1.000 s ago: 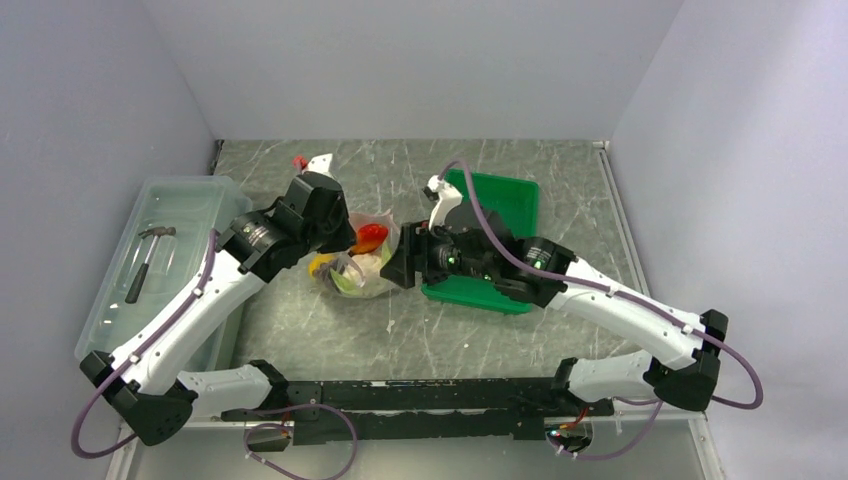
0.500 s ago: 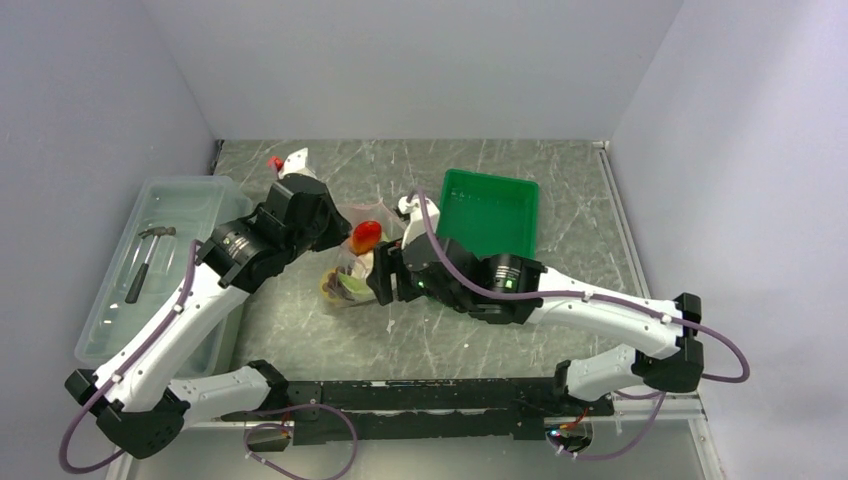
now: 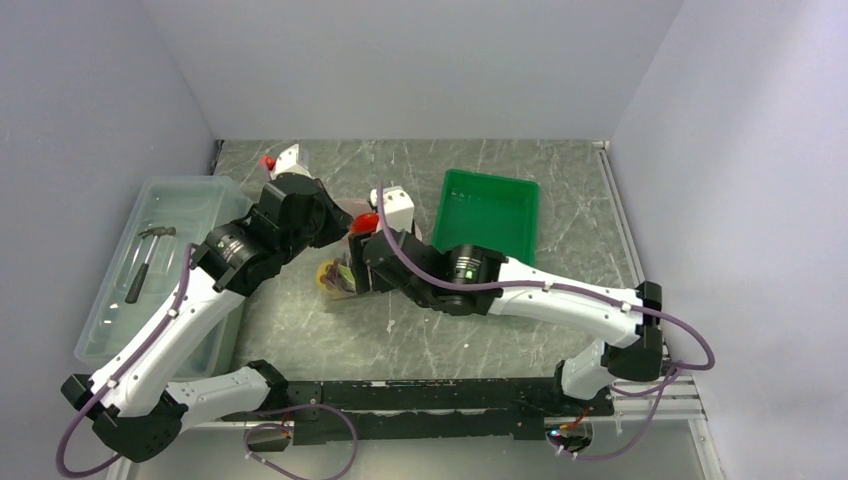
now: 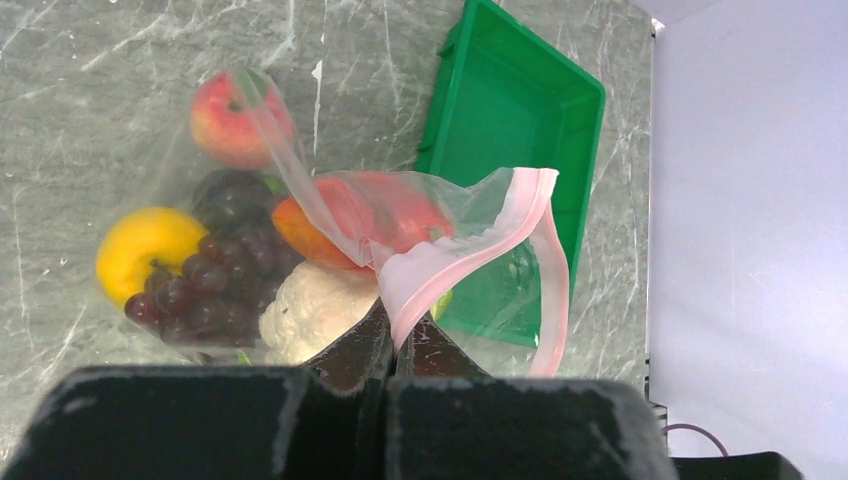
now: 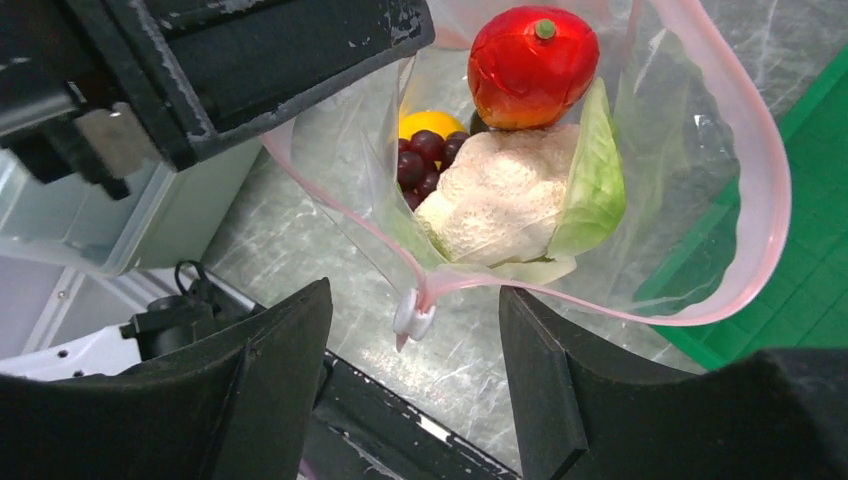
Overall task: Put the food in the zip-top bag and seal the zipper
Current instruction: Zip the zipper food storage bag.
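Observation:
The clear zip-top bag (image 4: pixel 300 185) hangs with its mouth open and holds the food: a red tomato piece (image 5: pixel 530 65), a pale leafy vegetable (image 5: pixel 505 195), dark grapes (image 5: pixel 425 155), an orange-yellow fruit (image 4: pixel 148 245) and a pink piece (image 4: pixel 235 118). My left gripper (image 4: pixel 395 335) is shut on the bag's pink zipper strip (image 4: pixel 550 270) at one corner and holds it up. My right gripper (image 5: pixel 413 305) is open, with the white slider tab (image 5: pixel 410 320) of the zipper between its fingers, untouched. From above, both grippers meet at the bag (image 3: pixel 338 277).
The green tray (image 3: pixel 490 215) lies right of the bag, behind my right arm. A large translucent bin (image 3: pixel 115 300) with a hammer (image 3: pixel 148 260) stands at the left, beside my left arm.
My right arm has shifted slightly left at the bag, bringing its open fingers around the slider. My left gripper has risen slightly with the bag.

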`<state>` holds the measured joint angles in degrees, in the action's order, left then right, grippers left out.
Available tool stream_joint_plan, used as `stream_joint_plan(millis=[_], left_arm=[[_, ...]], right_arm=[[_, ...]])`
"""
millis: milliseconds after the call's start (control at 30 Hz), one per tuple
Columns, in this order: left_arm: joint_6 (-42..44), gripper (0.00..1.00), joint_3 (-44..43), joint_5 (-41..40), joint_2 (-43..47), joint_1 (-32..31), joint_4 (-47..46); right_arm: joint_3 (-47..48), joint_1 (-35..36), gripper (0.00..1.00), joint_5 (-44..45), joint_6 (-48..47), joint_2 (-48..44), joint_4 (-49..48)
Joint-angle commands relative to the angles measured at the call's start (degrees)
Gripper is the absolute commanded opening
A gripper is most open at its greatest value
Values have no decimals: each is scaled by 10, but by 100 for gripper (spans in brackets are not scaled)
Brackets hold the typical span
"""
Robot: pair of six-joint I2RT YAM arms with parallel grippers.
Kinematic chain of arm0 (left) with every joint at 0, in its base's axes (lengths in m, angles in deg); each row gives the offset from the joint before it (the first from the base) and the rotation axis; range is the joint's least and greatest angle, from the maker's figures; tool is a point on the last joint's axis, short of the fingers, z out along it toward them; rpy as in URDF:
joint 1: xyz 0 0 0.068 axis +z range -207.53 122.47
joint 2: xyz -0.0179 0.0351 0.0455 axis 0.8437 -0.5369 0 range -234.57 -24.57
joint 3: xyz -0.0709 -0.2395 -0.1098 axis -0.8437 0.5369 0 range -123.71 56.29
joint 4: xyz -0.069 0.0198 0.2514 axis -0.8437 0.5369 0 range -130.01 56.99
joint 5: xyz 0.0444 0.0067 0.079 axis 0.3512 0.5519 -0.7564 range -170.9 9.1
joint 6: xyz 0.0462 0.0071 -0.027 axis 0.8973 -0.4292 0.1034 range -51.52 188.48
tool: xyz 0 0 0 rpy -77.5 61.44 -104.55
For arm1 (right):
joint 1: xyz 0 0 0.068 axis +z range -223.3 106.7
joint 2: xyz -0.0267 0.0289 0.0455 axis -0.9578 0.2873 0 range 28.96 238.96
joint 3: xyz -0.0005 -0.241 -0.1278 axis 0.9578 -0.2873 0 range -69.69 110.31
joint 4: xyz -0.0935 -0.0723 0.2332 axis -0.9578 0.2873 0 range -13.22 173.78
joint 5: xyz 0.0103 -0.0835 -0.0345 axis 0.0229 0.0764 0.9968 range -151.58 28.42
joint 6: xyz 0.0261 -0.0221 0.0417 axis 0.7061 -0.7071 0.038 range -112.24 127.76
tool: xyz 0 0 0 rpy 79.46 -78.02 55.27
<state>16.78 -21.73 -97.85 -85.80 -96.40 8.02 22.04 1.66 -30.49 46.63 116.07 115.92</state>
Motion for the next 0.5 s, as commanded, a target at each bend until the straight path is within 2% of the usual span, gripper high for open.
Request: stream_joint_plan(millis=[0,267,467], left_arm=[[-12,0,-9,-5,18,-1,-55],[-12,0,0,0,30,-1,-58],[-14,0,8,13,33,-1,-58]], right_arm=[[39,2,64,27,12,28,27],[40,0,51,54,17,39,31],[50,-8,32,55,6,48,33]])
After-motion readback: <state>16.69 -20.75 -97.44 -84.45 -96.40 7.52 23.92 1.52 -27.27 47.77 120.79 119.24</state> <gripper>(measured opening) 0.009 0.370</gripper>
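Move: The zipper's white slider hangs roughly 3 cm below my right hand and about 1 cm ahead, with no real offset to left or right. Inside the open bag, the cauliflower sits some 5 cm ahead of my right hand, 1 cm left and 12 cm down; the red pepper lies about 9 cm ahead, 1 cm left and equally low. From my left hand, the slider is around 7 cm back, 2 cm right and 5 cm below. I sink my open right hand about 3 cm, edging forward 1 cm, to bring the fingertips down around the slider at the near end of the zipper. As I go down I start narrowing the fingers, and go on to roughly half their gap without shutting them. My left hand stays in place, still pinching the bag's rim. ##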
